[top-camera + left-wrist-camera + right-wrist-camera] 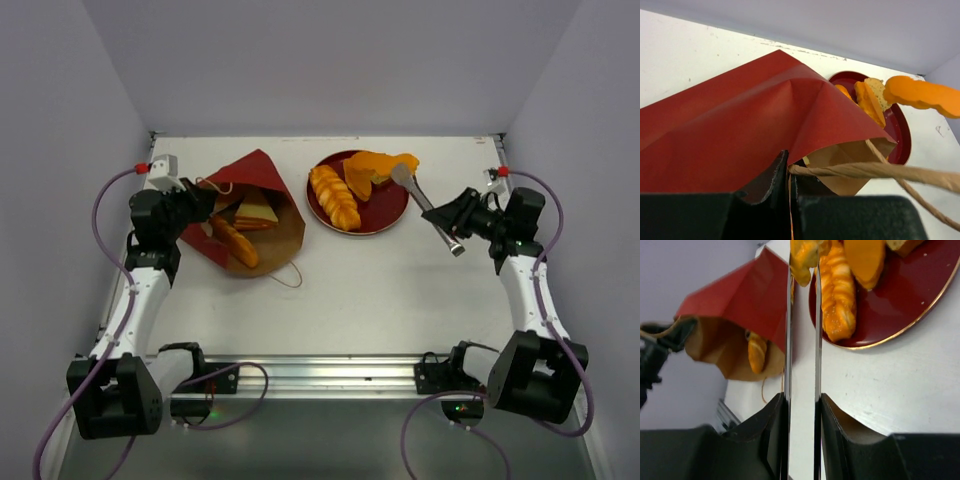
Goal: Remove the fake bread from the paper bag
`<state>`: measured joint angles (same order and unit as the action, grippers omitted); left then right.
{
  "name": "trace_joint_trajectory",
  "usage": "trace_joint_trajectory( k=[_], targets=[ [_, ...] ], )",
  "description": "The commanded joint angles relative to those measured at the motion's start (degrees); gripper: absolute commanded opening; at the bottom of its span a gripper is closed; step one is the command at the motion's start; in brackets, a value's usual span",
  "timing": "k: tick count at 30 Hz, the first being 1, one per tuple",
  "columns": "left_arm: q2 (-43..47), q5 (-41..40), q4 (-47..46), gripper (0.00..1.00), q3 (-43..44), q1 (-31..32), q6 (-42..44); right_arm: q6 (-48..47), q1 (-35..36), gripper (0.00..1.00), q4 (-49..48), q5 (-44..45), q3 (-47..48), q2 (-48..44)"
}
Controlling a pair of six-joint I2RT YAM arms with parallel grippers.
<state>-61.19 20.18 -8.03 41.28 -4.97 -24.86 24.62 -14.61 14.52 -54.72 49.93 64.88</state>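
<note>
The dark red paper bag (pixel 255 185) (pixel 740 130) lies at the left with its brown mouth facing the table's middle. My left gripper (pixel 205 205) (pixel 789 175) is shut on its rim by the cord handle (pixel 880 170) and holds the mouth up. Inside show a long bun (pixel 237 243) (pixel 756 352) and a yellow wedge (pixel 255 210). My right gripper (pixel 452 215) (pixel 802 405) is shut on metal tongs (pixel 425 205) (pixel 788 340). The tongs' tips pinch an orange bread piece (pixel 395 162) (pixel 922 95) over the plate.
The round dark red plate (pixel 385 215) (pixel 910 310) sits right of the bag and carries a braided loaf (pixel 335 197) (pixel 840 290) and an orange piece (pixel 360 175). The second cord handle (pixel 290 275) trails on the table. Walls enclose the table's back and sides.
</note>
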Motion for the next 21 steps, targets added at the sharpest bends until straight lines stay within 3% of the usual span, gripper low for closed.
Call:
trace_joint_trajectory(
  k=[1, 6, 13, 21],
  targets=[
    [2.91, -0.32, -0.85, 0.09, -1.55, -0.65, 2.45, 22.98, -0.33, 0.0, -32.21, 5.5, -7.28, 1.38],
    [4.15, -0.06, -1.11, 0.09, -2.69, -0.65, 2.89, 38.72, -0.59, 0.0, -43.5, 7.08, -11.33, 9.01],
    [3.71, 0.64, -1.55, 0.09, -3.04, -0.65, 2.98, 62.09, -0.07, 0.0, -71.06, 8.92, -14.6, 22.1],
    [3.88, 0.21, -1.2, 0.09, -3.13, -0.65, 3.24, 62.04, 4.06, 0.0, -72.62, 9.8, -13.45, 26.09]
  ],
)
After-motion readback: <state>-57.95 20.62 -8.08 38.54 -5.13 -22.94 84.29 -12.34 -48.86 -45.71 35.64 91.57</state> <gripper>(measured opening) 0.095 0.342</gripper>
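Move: The long orange bread is already gripped in the tongs held by the right hand. The plate's middle lies about 19 cm ahead of this hand, 15 cm to its left and 20 cm below. On the plate, the braided loaf is some 6 cm farther left than that middle, and the orange half about 4 cm beyond it. From the left hand, the plate is roughly 14 cm ahead, 38 cm right and 20 cm lower. The long bread is carried forward at the tips of the tongs by the right hand, which goes about 9 cm forward and sinks 5 cm on the plate's right side, slowing to a stop. Its wrist rolls nearly 40 degrees, left side rising, with a slight clockwise turn and downward tip. The fingers keep squeezing the tongs; the left hand still pinches the bag's edge and eases back about 1 cm. ##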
